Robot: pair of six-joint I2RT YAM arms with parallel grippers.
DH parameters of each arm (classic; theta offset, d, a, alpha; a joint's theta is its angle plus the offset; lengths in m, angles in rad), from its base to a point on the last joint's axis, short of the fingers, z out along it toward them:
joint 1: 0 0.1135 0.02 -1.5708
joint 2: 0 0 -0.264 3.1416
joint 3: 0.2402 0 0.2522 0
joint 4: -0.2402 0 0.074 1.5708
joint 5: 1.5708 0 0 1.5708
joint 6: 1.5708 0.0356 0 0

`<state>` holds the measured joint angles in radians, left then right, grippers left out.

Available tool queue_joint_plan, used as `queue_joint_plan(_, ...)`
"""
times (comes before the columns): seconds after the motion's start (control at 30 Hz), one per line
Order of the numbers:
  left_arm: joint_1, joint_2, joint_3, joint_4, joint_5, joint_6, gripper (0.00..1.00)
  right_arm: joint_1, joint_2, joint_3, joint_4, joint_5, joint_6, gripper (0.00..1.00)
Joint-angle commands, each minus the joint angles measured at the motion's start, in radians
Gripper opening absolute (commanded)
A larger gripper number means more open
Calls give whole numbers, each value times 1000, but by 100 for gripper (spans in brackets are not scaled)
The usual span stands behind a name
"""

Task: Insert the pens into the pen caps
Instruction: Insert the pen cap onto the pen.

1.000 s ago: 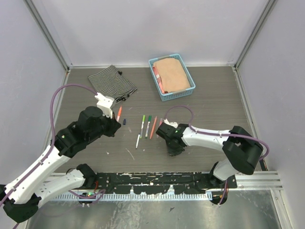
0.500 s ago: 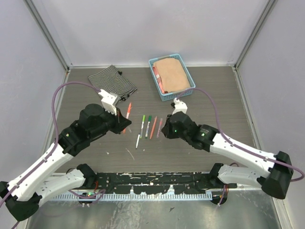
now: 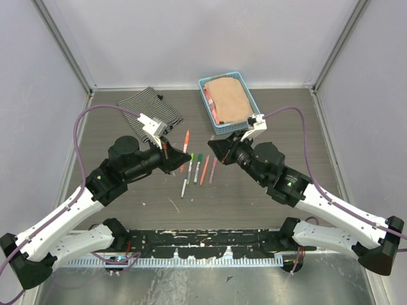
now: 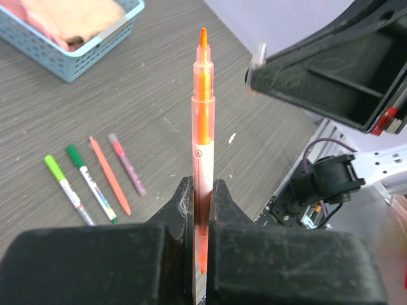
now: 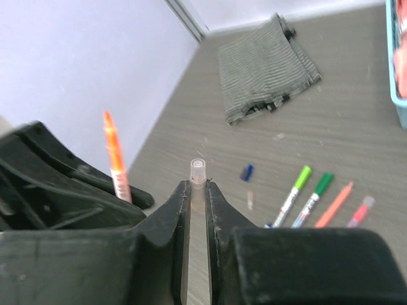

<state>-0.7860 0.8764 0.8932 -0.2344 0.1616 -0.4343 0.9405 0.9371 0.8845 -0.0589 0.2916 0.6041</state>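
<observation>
My left gripper [image 3: 173, 155] is shut on an uncapped orange pen [image 4: 203, 127], held off the table with its tip [image 3: 187, 133] pointing away from the jaws. My right gripper [image 3: 215, 147] is shut on a small clear pen cap [image 5: 198, 173] that sticks out past its fingertips. The two grippers face each other above the table, a short gap apart. The orange pen [image 5: 116, 155] stands left of the cap in the right wrist view. Several capped pens [image 3: 198, 169] lie side by side on the table below. A loose dark blue cap [image 5: 247, 172] lies near them.
A blue basket [image 3: 253, 101] with a tan cloth stands at the back centre. A striped cloth [image 3: 149, 109] lies at the back left. Grey walls close in both sides and the back.
Both arms rose and swung toward each other. The left lifted the orange pen up and right; the right came up from the table with the cap.
</observation>
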Motion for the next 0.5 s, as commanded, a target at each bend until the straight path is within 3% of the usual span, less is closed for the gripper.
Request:
queue_joint_plan(0.0,-11,0,-15,126,75,-20,0,0,-54,54,180,27,-29,14)
queue_joint_plan(0.47,-46,30,-11,165,156,-13,0,0,-41,80,297,-14,-3,14)
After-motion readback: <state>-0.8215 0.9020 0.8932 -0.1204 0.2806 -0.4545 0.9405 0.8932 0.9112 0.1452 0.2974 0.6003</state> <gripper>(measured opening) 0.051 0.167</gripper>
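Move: The left gripper holds the orange pen point up. The clear cap, in the right gripper, is about 7 cm to its right, 3 cm farther out and 3 cm higher. From the right gripper, the orange pen's middle lies some 7 cm left, 3 cm back and about level in height. On the table, nearly 30 cm down, the green marker is roughly 11 cm ahead of the left gripper and 1 cm right; the pink pen is about 8 cm ahead of the right gripper and 1 cm right. Lift the right gripper nearly straight up, about 8 cm and slowing, tipping its fingers up some 15 degrees so the clear cap is carried above the orange pen's holder. Meanwhile ease the left gripper a few centimetres right, back and up, turning it slightly clockwise. Keep both grippers closed on their pieces. ##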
